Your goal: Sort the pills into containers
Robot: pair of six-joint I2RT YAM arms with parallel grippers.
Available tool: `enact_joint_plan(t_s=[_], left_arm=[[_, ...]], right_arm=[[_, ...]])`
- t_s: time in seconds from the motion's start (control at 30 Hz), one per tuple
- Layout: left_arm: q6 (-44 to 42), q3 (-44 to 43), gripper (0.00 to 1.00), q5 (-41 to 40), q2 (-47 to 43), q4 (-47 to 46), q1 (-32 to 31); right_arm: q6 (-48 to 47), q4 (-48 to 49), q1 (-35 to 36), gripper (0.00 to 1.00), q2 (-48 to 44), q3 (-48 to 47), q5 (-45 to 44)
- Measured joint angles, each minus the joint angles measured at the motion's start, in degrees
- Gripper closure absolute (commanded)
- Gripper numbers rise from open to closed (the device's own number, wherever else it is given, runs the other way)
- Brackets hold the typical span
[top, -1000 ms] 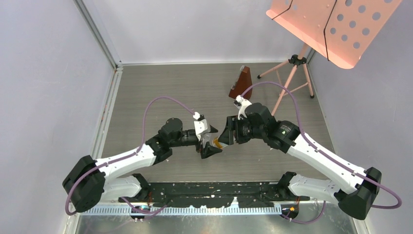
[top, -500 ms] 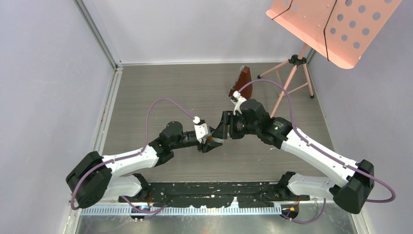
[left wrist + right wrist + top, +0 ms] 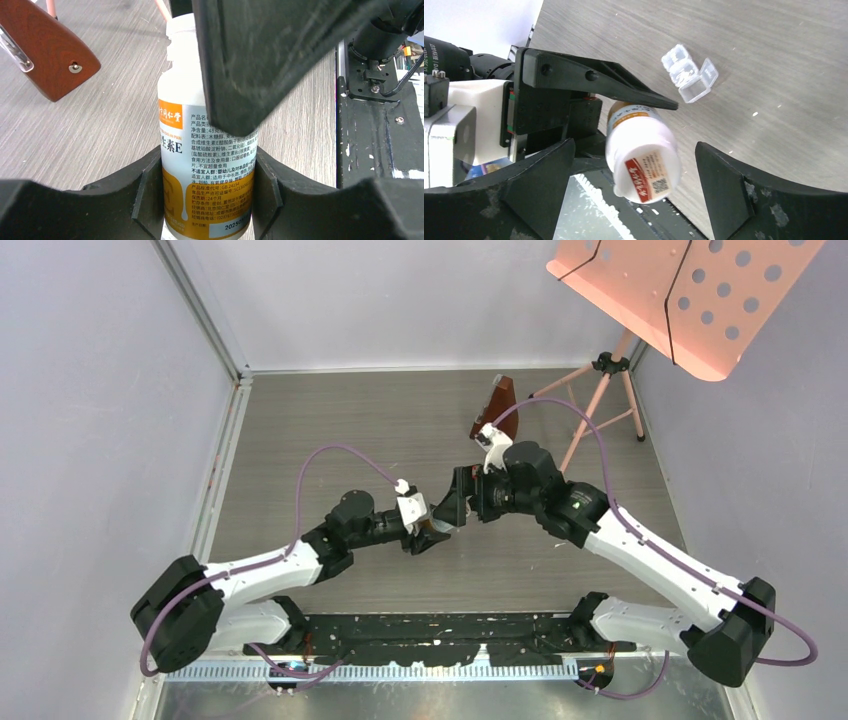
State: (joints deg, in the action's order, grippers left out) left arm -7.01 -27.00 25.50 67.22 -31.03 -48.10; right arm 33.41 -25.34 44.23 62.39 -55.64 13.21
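Note:
A white pill bottle with an orange label is held off the table, my left gripper shut on its body. Its white cap end, with a red sticker, points at my right wrist camera. My right gripper is open, one finger on each side of the cap with a gap on both sides. In the top view the two grippers meet at mid-table, left gripper against right gripper. The containers, a clear strip box with one lid flipped open, lie on the table beyond the bottle. No pills show.
A brown wooden metronome stands behind the grippers, seen again as the metronome in the left wrist view. A pink music stand on a tripod fills the back right. Walls close in on both sides; a black base rail runs along the near edge.
My left gripper closed on the bottle, then my right gripper opened off the cap. Both grippers shifted slightly left and toward the back.

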Motion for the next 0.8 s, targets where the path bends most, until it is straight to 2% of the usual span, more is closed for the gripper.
enact_joint_plan(t_s=[0.27,0.37,0.47,0.63,0.8], left_arm=[[0.02,0.0,1.0,0.61,-1.77,2.71,0.0],[0.11,0.0,1.0,1.25,-1.99,3.56,0.0],[0.33,-0.02,1.0,1.68,-2.45,4.26,0.0],[0.28,-0.2,1.0,2.14,-2.75,4.87,0.0],[-0.2,-0.2,1.0,2.45,-3.08,5.25,0.0]], right_arm=[[-12.63,-0.46,-1.11,0.08,-6.64,0.7,0.85],[-16.72,-0.39,-1.11,0.13,-9.27,0.85,0.87],[-20.0,-0.42,-1.11,0.18,-9.75,0.92,1.05],[-23.1,-0.92,-1.11,0.2,-8.46,1.07,1.7],[-23.39,-1.55,-1.18,0.35,-7.1,1.33,1.7]])
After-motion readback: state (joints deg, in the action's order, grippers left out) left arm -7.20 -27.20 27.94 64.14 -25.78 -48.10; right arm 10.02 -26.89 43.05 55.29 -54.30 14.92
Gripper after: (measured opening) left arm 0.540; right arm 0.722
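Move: The left hand already holds the bottle by its lower body, with the bottle's middle about 1 cm to that hand's right and 1 cm above it, and the cap some 4 cm to its right and 3 cm above. The right hand, wide open, has the cap almost between its fingers, roughly 1 cm ahead and 1 cm below. From the right hand, the bottle's middle is about 1 cm ahead, 3 cm left and 3 cm below, and the open pill box 4 cm ahead, 10 cm left and 21 cm below. The right hand backs off the bottle, about 3 cm to its right while rising nearly 4 cm, then sinks some 2 cm again at the cap end; its fingers tip up by about 20 degrees, swing a little counter-clockwise and narrow from wide open to roughly three quarters, the tips near the cap. The left hand keeps its grip on the bottle's lower body and eases it back a little over 1 cm, hardly turning. ##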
